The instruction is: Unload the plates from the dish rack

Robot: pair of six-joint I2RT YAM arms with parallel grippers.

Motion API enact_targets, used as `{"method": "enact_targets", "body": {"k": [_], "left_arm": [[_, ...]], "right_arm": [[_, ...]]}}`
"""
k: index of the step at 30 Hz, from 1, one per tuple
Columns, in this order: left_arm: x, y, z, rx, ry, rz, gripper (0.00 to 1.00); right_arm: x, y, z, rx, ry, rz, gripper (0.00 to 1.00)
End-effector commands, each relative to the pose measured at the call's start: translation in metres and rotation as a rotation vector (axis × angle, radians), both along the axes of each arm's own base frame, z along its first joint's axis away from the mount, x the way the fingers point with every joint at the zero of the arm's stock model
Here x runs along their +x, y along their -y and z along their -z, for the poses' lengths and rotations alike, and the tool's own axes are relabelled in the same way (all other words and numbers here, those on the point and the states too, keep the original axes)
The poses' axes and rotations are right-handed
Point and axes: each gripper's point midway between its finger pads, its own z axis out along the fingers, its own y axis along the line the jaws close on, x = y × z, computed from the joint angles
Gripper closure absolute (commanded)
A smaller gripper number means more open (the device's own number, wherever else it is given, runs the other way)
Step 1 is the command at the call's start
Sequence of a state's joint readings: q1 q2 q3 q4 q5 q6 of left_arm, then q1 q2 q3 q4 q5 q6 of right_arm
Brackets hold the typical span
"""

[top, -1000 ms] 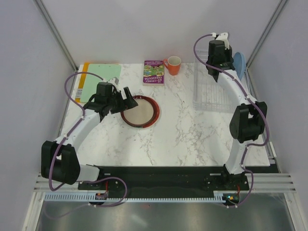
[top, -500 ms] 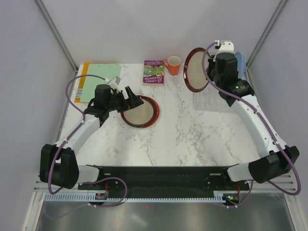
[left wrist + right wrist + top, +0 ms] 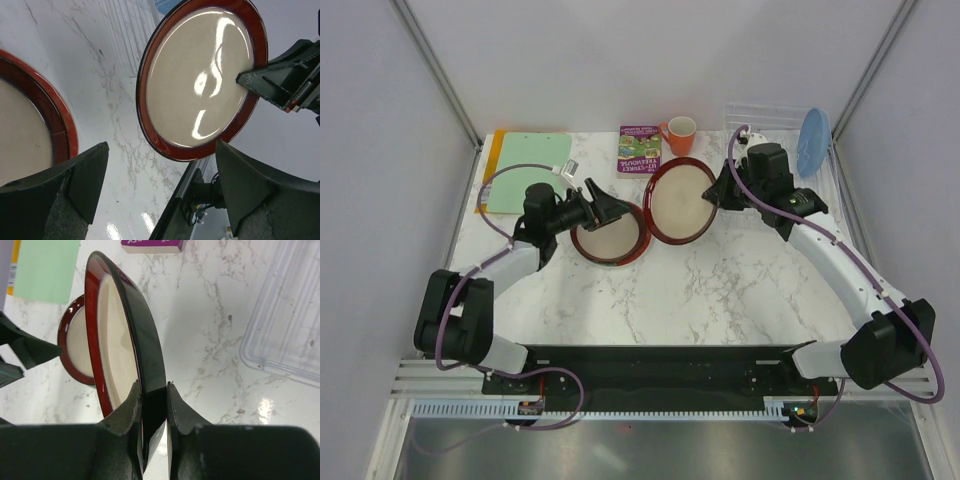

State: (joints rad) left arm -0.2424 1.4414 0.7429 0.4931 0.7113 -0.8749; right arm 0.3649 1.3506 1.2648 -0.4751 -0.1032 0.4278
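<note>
A dark-red-rimmed plate with a cream centre (image 3: 682,200) hangs tilted over the table's middle, my right gripper (image 3: 722,190) shut on its right rim. In the right wrist view that plate (image 3: 125,335) stands edge-on between the gripper's (image 3: 155,396) fingers. A second red-rimmed plate (image 3: 610,232) lies flat on the table just left of it. My left gripper (image 3: 603,203) is open above this flat plate's far-right rim, facing the held plate (image 3: 200,75). A light blue plate (image 3: 813,142) stands upright in the dish rack (image 3: 760,113) at the back right.
An orange mug (image 3: 680,135) and a purple book (image 3: 640,148) stand at the back centre. A green clipboard (image 3: 525,170) lies at the back left. The rack's clear tray (image 3: 290,315) lies right of the held plate.
My right arm has pulled the red-rimmed plate out of the rack and carried it left and down to the table's middle. The left gripper has shifted slightly right, still open.
</note>
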Motion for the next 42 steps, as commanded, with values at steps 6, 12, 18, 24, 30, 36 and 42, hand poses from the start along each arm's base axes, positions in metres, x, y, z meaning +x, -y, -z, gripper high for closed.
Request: {"method": "enact_targets", "body": {"k": [6,12,18,24,30,36,42], "left_arm": [[0.002,0.015,-0.004,-0.092,0.023,0.057,0.09],[0.009,0.022,-0.010,-0.140,0.030,0.076,0.11],[0.010,0.030,-0.021,-0.183,0.051,0.108,0.54],[0.008,0.029,-0.016,-0.174,0.059,0.105,0.98],[0.002,0.026,-0.013,-0.167,0.074,0.097,0.98],[0.001,0.020,-0.015,-0.119,0.089,0.057,0.98],[0.005,-0.008,-0.014,-0.015,0.096,-0.069,0.98]], "right_arm": [[-0.006,-0.044,-0.108,0.311,0.262,-0.124,1.00],[-0.015,-0.057,-0.106,0.343,0.241,-0.169,1.00],[-0.024,-0.067,-0.102,0.381,0.221,-0.202,1.00],[-0.026,-0.070,-0.093,0.376,0.200,-0.225,1.00],[-0.029,-0.082,-0.072,0.392,0.138,-0.269,1.00],[-0.030,-0.087,-0.058,0.390,0.102,-0.281,0.68],[-0.019,-0.074,-0.045,0.297,0.111,-0.219,0.40]]}}
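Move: Between the hands hangs the red-rimmed plate, held by the right hand: its middle is some 14 cm to the left hand's right, about 1 cm ahead and 2 cm higher. From the right hand, the open left gripper waits about 21 cm left, 2 cm back and 5 cm lower; the dish rack lies 17 cm ahead, 21 cm right, 20 cm down. The plate stack is 5 cm ahead, 3 cm left and 19 cm below the left hand. Carrying the plate about 5 cm left towards the left gripper, the right hand rises some 3 cm, sinks back and rolls its left side up about 15 degrees. The left hand edges 2–3 cm right, rolling its left side down, and shuts on the plate's near-left rim, then eases back left a little; only then do the right fingers open around their rim. ##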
